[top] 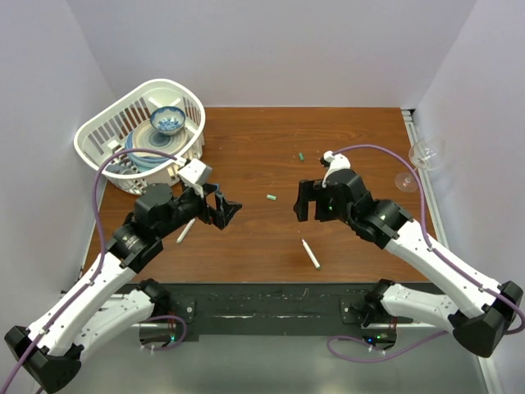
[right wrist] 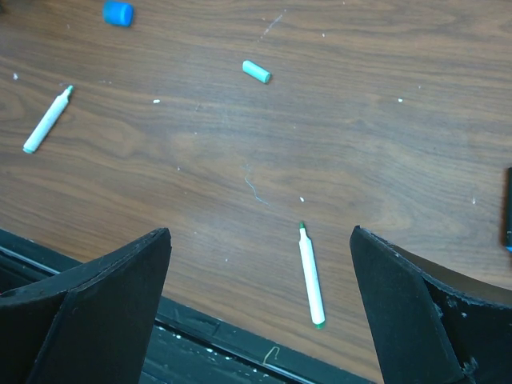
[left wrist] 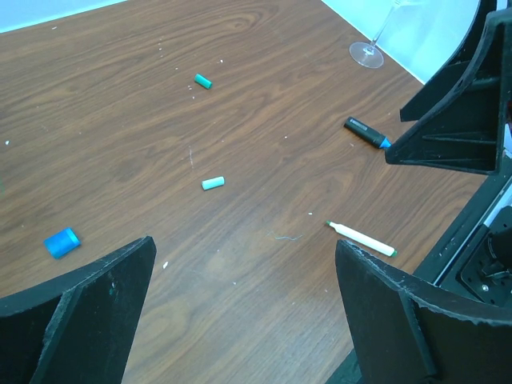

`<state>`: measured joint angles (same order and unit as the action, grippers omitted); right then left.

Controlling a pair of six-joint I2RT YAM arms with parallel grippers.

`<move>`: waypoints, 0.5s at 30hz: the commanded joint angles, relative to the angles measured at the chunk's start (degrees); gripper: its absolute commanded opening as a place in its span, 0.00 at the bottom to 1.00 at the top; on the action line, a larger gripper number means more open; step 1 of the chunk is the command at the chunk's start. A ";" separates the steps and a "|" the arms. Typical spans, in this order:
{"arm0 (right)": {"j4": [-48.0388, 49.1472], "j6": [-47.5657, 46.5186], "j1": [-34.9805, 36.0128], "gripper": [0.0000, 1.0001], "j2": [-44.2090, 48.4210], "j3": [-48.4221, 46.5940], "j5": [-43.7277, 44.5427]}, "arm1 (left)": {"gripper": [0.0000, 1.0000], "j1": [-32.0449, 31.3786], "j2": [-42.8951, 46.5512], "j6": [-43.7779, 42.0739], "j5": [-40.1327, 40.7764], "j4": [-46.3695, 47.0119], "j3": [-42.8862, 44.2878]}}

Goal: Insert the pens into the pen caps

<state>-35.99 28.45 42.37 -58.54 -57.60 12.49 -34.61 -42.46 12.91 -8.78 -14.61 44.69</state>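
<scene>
Two white pens lie on the wooden table: one with a green tip (top: pixel 310 254) (right wrist: pixel 310 276) (left wrist: pixel 362 238) near the front edge, the other (top: pixel 186 230) (right wrist: pixel 48 120) partly under my left arm. A dark pen with a blue tip (left wrist: pixel 366 133) lies below my right gripper. One green cap (top: pixel 271 197) (left wrist: pixel 212 183) (right wrist: pixel 257 72) sits between the grippers, and a second green cap (top: pixel 301 155) (left wrist: pixel 203 81) lies farther back. A blue cap (left wrist: pixel 62 242) (right wrist: pixel 118 12) rests near my left gripper. My left gripper (top: pixel 227 212) (left wrist: pixel 244 244) and right gripper (top: pixel 305 203) (right wrist: pixel 260 232) hover open, holding nothing.
A white basket (top: pixel 105 130) at the back left holds plates and a blue bowl (top: pixel 167 120). A clear wine glass (top: pixel 426 154) (left wrist: pixel 366 54) stands at the table's right edge. The black front rail (right wrist: pixel 208 336) runs just below the nearest pen.
</scene>
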 commanded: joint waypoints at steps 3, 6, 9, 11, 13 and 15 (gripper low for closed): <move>-4.52 0.11 0.17 0.99 -1.13 -2.25 1.39 | 1.00 0.16 0.01 0.36 0.60 2.31 0.31; -7.34 0.47 0.17 0.95 -2.53 -1.38 1.83 | 1.00 0.16 0.09 0.45 1.30 2.31 0.40; -9.01 1.08 0.17 0.89 -3.77 0.82 2.01 | 1.00 0.16 0.62 0.72 3.49 2.31 0.31; -9.36 1.35 0.17 0.81 -4.56 2.22 0.87 | 1.00 0.16 1.14 0.89 5.51 2.04 0.14; -7.97 2.14 0.17 0.77 -5.44 4.77 -1.23 | 1.00 0.16 1.50 0.98 7.01 2.04 0.14; -7.00 2.75 0.08 0.68 -6.31 7.23 -1.94 | 1.00 0.16 2.29 1.07 8.60 1.78 0.14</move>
<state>-42.87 29.28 42.37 -63.48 -54.28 12.32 -34.61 -41.91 12.95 -4.51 -14.66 44.66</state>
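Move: The white pen I want lies almost under my open right hand, about 20 cm below, roughly 3 cm back and 3 cm to the right. From that hand, the teal pen cap is some 14 cm ahead and 8 cm left, and the black marker some 10 cm ahead and 16 cm right, both down on the table. From my left hand, the same white pen is about 19 cm right, 1 cm back and 26 cm below. I sink my right hand some 6 to 7 cm towards the white pen, picking up speed and easing about 2 cm back and 2 cm right. On the way I tip the fingers about 15 degrees steeper towards the table and start narrowing them, from wide open to about three-quarters, touching nothing yet. ##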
